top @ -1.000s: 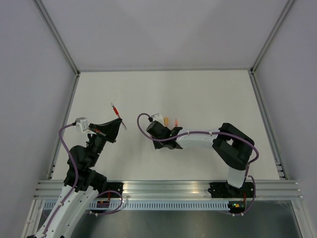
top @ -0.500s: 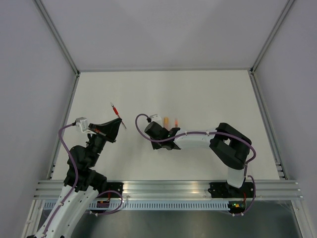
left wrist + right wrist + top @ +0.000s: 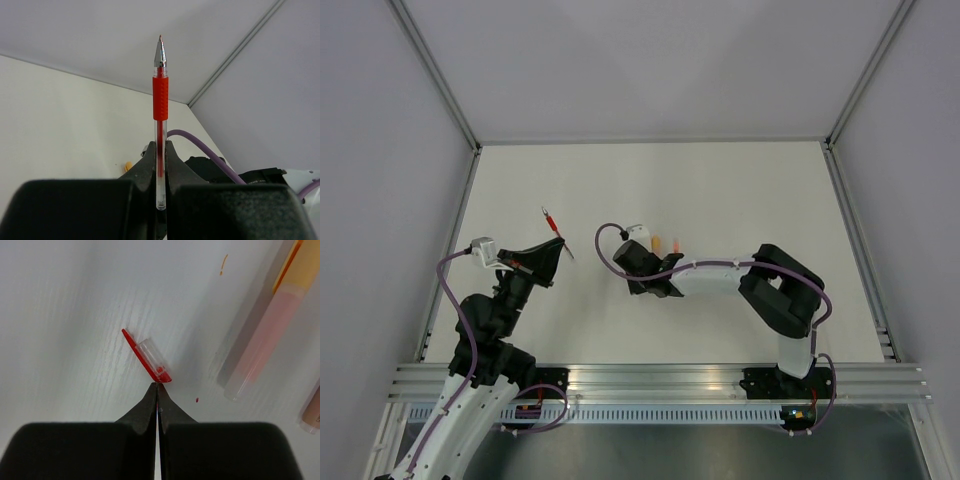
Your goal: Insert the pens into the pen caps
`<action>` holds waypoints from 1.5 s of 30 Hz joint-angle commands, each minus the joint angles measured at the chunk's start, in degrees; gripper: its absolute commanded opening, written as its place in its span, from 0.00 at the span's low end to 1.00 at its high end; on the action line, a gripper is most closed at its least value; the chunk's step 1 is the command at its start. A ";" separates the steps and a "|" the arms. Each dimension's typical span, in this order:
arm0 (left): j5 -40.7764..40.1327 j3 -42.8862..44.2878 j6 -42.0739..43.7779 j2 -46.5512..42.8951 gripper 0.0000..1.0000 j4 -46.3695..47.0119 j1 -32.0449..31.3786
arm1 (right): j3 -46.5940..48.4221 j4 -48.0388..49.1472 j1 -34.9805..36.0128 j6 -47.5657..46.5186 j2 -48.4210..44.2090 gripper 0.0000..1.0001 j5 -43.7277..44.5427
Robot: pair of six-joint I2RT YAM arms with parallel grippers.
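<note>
My left gripper (image 3: 160,150) is shut on a slim red pen (image 3: 160,97) and holds it upright above the table, silver tip up; it also shows in the top view (image 3: 553,226) at the left gripper (image 3: 558,250). My right gripper (image 3: 158,387) is shut and points down at the table. Its tips touch the red end of a small clear cap with a red clip (image 3: 150,359) that lies flat. I cannot tell whether the tips pinch it. The cap is hidden under the right gripper (image 3: 650,272) in the top view.
Two stubby tubes lie just beyond the right gripper: an orange-and-pink one (image 3: 267,335) (image 3: 657,243) and a pinkish one (image 3: 312,412) (image 3: 676,245). A small red ink dot (image 3: 197,400) marks the table. Metal frame rails (image 3: 448,255) border the table.
My right gripper has shifted slightly left and toward the back, and its forearm has moved with it. The left arm and its red pen have not moved.
</note>
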 commanded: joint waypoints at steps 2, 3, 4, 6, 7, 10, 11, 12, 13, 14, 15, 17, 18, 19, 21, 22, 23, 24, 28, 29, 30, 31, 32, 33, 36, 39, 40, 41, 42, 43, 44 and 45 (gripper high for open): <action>-0.90 -0.34 1.10 -0.45 0.02 0.57 -0.05 | 1.84 0.48 -1.66 -0.35 1.94 0.00 1.28; -0.90 -0.34 1.02 -0.45 0.02 0.48 -0.05 | 2.02 0.40 -2.09 -0.53 2.30 0.00 0.84; -0.90 -0.43 1.01 -0.45 0.02 0.57 -0.05 | 2.46 0.40 -2.27 -0.62 2.91 0.00 0.83; -0.90 -0.43 1.10 -0.54 0.02 0.57 -0.05 | 2.90 0.66 -2.62 -0.88 3.35 0.00 1.01; -0.90 -0.34 1.02 -0.36 0.02 0.57 -0.05 | 3.51 0.75 -2.80 -1.06 3.88 0.00 1.01; -0.90 -0.34 1.01 -0.45 0.02 0.57 -0.05 | 5.44 0.57 -3.50 -1.93 4.76 0.00 1.10; -0.90 -0.34 1.01 -0.45 0.02 0.57 -0.05 | 6.06 0.49 -3.59 -2.20 4.93 0.00 1.01; -0.90 -0.34 1.01 -0.54 0.02 0.57 -0.05 | 6.59 0.48 -3.94 -2.55 5.20 0.00 1.01; -0.90 -0.25 1.01 -0.62 0.02 0.57 -0.05 | 7.98 0.14 -4.03 -3.16 5.55 0.00 1.01; -0.81 -0.25 1.01 -0.63 0.02 0.48 -0.05 | 8.78 -0.04 -4.21 -3.43 5.81 0.00 0.92; -0.81 -0.25 1.01 -0.71 0.02 0.57 -0.05 | 10.27 -0.13 -4.29 -3.95 6.34 0.00 0.66; -0.81 -0.25 1.01 -0.89 0.02 0.48 -0.05 | 11.86 -0.65 -4.29 -4.66 7.04 0.00 0.48; -0.81 -0.25 1.01 -0.98 0.02 0.39 -0.05 | 12.56 -0.92 -4.30 -4.92 7.48 0.00 0.22; -0.81 -0.25 1.01 -0.98 0.02 0.39 -0.05 | 13.70 -1.10 -4.30 -4.92 8.01 0.00 -0.13; -0.81 -0.25 0.93 -1.15 0.02 0.39 -0.05 | 14.67 -1.27 -4.30 -4.92 8.45 0.03 -0.75; -0.72 -0.25 0.84 -1.15 0.02 0.48 -0.05 | 15.55 -1.36 -4.30 -4.92 8.80 0.04 -0.57; -0.72 -0.17 0.93 -1.33 0.02 0.39 -0.05 | 15.99 -1.62 -4.30 -4.84 8.98 0.08 -0.05; -0.72 -0.17 0.93 -1.42 0.02 0.39 -0.05 | 16.43 -2.32 -4.30 -4.58 9.15 0.11 0.39; -0.98 -0.17 0.93 -1.86 0.02 0.04 -0.05 | 16.26 -2.42 -4.38 -1.33 8.63 0.21 1.36; -0.90 -0.17 0.93 -2.03 0.02 0.04 -0.05 | 16.00 -2.24 -4.30 -0.63 8.37 0.26 1.36; -0.90 -0.17 0.84 -2.03 0.02 0.04 -0.05 | 15.65 -2.24 -4.30 0.16 8.19 0.29 1.27; -0.90 -0.17 0.84 -2.12 0.02 0.04 -0.05 | 15.73 -2.33 -4.21 1.56 7.93 0.33 1.36; -0.90 -0.17 0.75 -2.21 0.02 -0.05 -0.05 | 15.73 -2.59 -4.21 2.10 7.84 0.38 1.62; -0.90 -0.17 0.75 -2.29 0.02 -0.13 -0.05 | 16.17 -3.55 -4.03 2.72 7.84 0.39 2.49; -0.99 -0.08 0.75 -2.56 0.02 -0.22 -0.05 | 16.96 -5.57 -3.86 6.67 7.84 0.43 4.34; -0.90 0.01 0.75 -3.00 0.02 -0.48 -0.05 | 17.40 -6.98 -3.77 11.94 7.92 0.43 5.93; -0.98 0.01 0.66 -3.35 0.02 -0.57 -0.05 | 17.66 -7.51 -3.68 13.26 8.10 0.43 6.71; -1.07 0.01 0.75 -3.52 0.02 -0.66 -0.05 | 18.01 -8.04 -3.68 15.79 8.27 0.43 6.81; -1.16 0.01 0.66 -3.61 0.02 -0.75 -0.05 | 18.89 -9.09 -3.68 16.95 8.88 0.43 6.90; -1.16 0.01 0.75 -3.79 0.02 -0.84 -0.05 | 19.33 -9.53 -3.59 17.92 9.24 0.43 6.90; -1.34 0.01 0.75 -3.96 0.02 -0.92 -0.05 | 19.86 -10.14 -3.51 20.01 9.59 0.43 7.07; -1.34 0.10 0.75 -4.05 0.02 -1.10 -0.05 | 20.99 -11.37 -3.50 20.99 10.38 0.43 7.25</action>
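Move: The red pen cap lies just off the right hand's closed tips, about 4 cm ahead, 2 cm to the left and 1 cm below. The yellow-capped pen's middle is some 8 cm ahead and 5 cm to the right, with the brown pen about 7 cm ahead and 11 cm right, both about 1 cm lower. From the left hand, still holding the red pen, that cap is roughly 7 cm ahead, 18 cm right and 28 cm below. Right closed fingertips push the red cap while sweeping about 6 cm forward, then open over it, turning clockwise. ##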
